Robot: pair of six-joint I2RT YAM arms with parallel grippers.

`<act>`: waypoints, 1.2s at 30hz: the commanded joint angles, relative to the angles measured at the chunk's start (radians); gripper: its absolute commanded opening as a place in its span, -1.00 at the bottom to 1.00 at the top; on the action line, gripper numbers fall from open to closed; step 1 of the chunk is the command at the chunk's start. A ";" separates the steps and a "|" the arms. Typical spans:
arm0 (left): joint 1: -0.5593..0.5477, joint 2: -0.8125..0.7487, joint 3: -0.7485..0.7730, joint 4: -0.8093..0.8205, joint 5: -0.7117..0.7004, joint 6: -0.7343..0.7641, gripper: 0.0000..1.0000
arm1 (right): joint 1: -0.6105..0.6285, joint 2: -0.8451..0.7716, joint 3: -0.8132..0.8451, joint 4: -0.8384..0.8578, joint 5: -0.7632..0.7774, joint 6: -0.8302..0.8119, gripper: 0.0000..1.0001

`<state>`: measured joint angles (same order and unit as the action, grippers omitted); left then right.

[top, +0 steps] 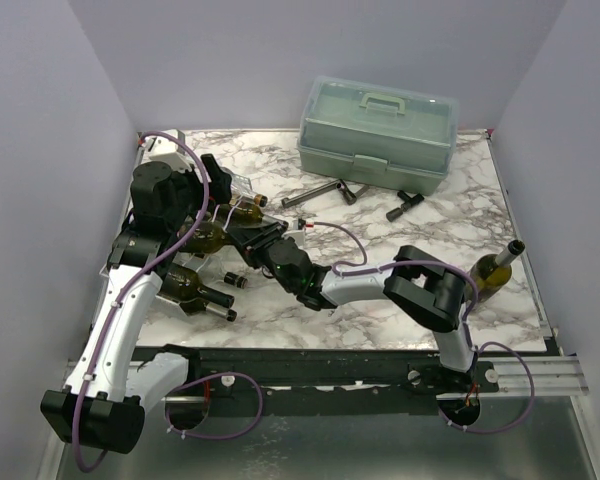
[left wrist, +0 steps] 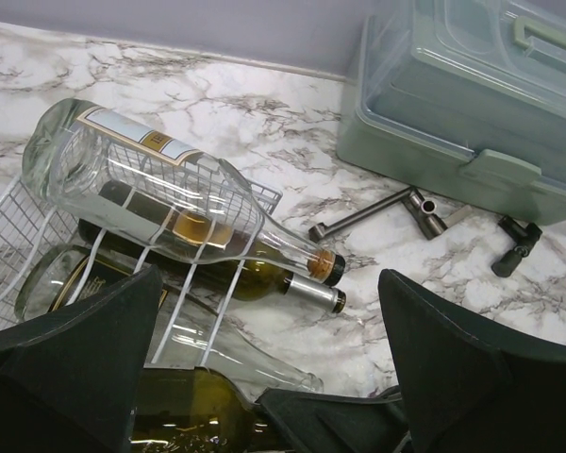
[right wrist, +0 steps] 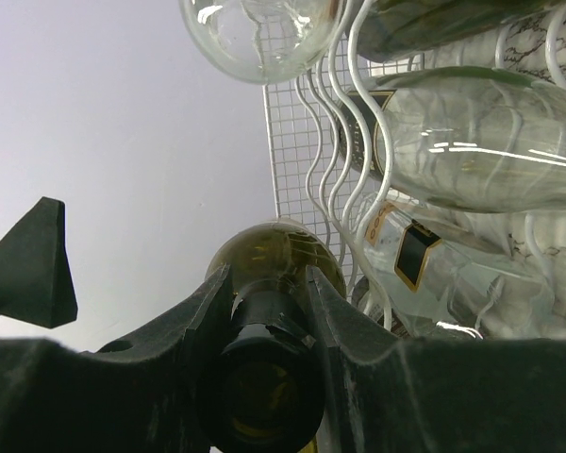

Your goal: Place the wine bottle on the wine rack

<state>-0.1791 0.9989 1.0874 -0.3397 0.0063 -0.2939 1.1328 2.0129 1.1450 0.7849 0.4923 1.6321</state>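
The wine bottle [top: 206,237], olive green, lies over the white wire wine rack [top: 170,262] at the table's left. Its neck is clamped in my right gripper [top: 252,238]. In the right wrist view the right gripper [right wrist: 267,283] is shut round the dark neck, and the bottle's shoulder [right wrist: 274,247] sits against the rack's wavy wires [right wrist: 332,160]. My left gripper [top: 202,200] hovers over the rack with its fingers wide open. Seen from the left wrist, the left gripper [left wrist: 274,377] holds nothing, and the green bottle [left wrist: 189,406] lies low between its fingers.
Other bottles lie on the rack: a clear one [left wrist: 170,184] on top and a dark one [top: 188,288] at the front. A pale green toolbox [top: 378,132] stands at the back. Metal tools [top: 320,194] lie near it. Another bottle [top: 494,268] stands at the right edge.
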 commanded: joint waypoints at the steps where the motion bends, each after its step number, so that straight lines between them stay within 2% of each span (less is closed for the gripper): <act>1: -0.005 -0.018 -0.004 -0.012 -0.043 0.016 0.98 | 0.016 0.005 0.064 0.155 -0.022 0.116 -0.75; 12: -0.005 -0.013 -0.004 -0.011 -0.046 0.018 0.97 | 0.037 0.039 0.068 0.147 -0.108 0.170 -0.30; 26: -0.005 -0.008 -0.006 -0.011 -0.047 0.019 0.97 | 0.058 0.020 0.013 0.142 -0.138 0.186 0.01; 36: -0.005 -0.005 -0.006 -0.011 -0.048 0.020 0.97 | 0.058 -0.033 -0.036 0.008 -0.169 0.167 0.45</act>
<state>-0.1791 0.9977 1.0874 -0.3401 -0.0181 -0.2871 1.1790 2.0445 1.1164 0.8131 0.3580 1.7962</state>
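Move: The right hand already grips the wine bottle by its neck. Its place on top of the wine rack lies about 9 cm to the hand's left, 1 cm back and 3 cm below. Among the racked bottles lower down, the silver-necked one is some 6 cm ahead and 3 cm left, the square clear one 5 cm back and 7 cm left. From the idle left hand the place is roughly 9 cm back, 6 cm left and 15 cm below. Left and slightly down first, about 1 cm each way, the right hand eases the gripped bottle onto the rack. Then it swings back towards the bases and a little farther left, ending roughly 4.5 cm back of its start and slightly lower. Meanwhile the fingers open to about two thirds and free the neck; the wrist tips down and turns counter-clockwise, each by under 10 degrees. ##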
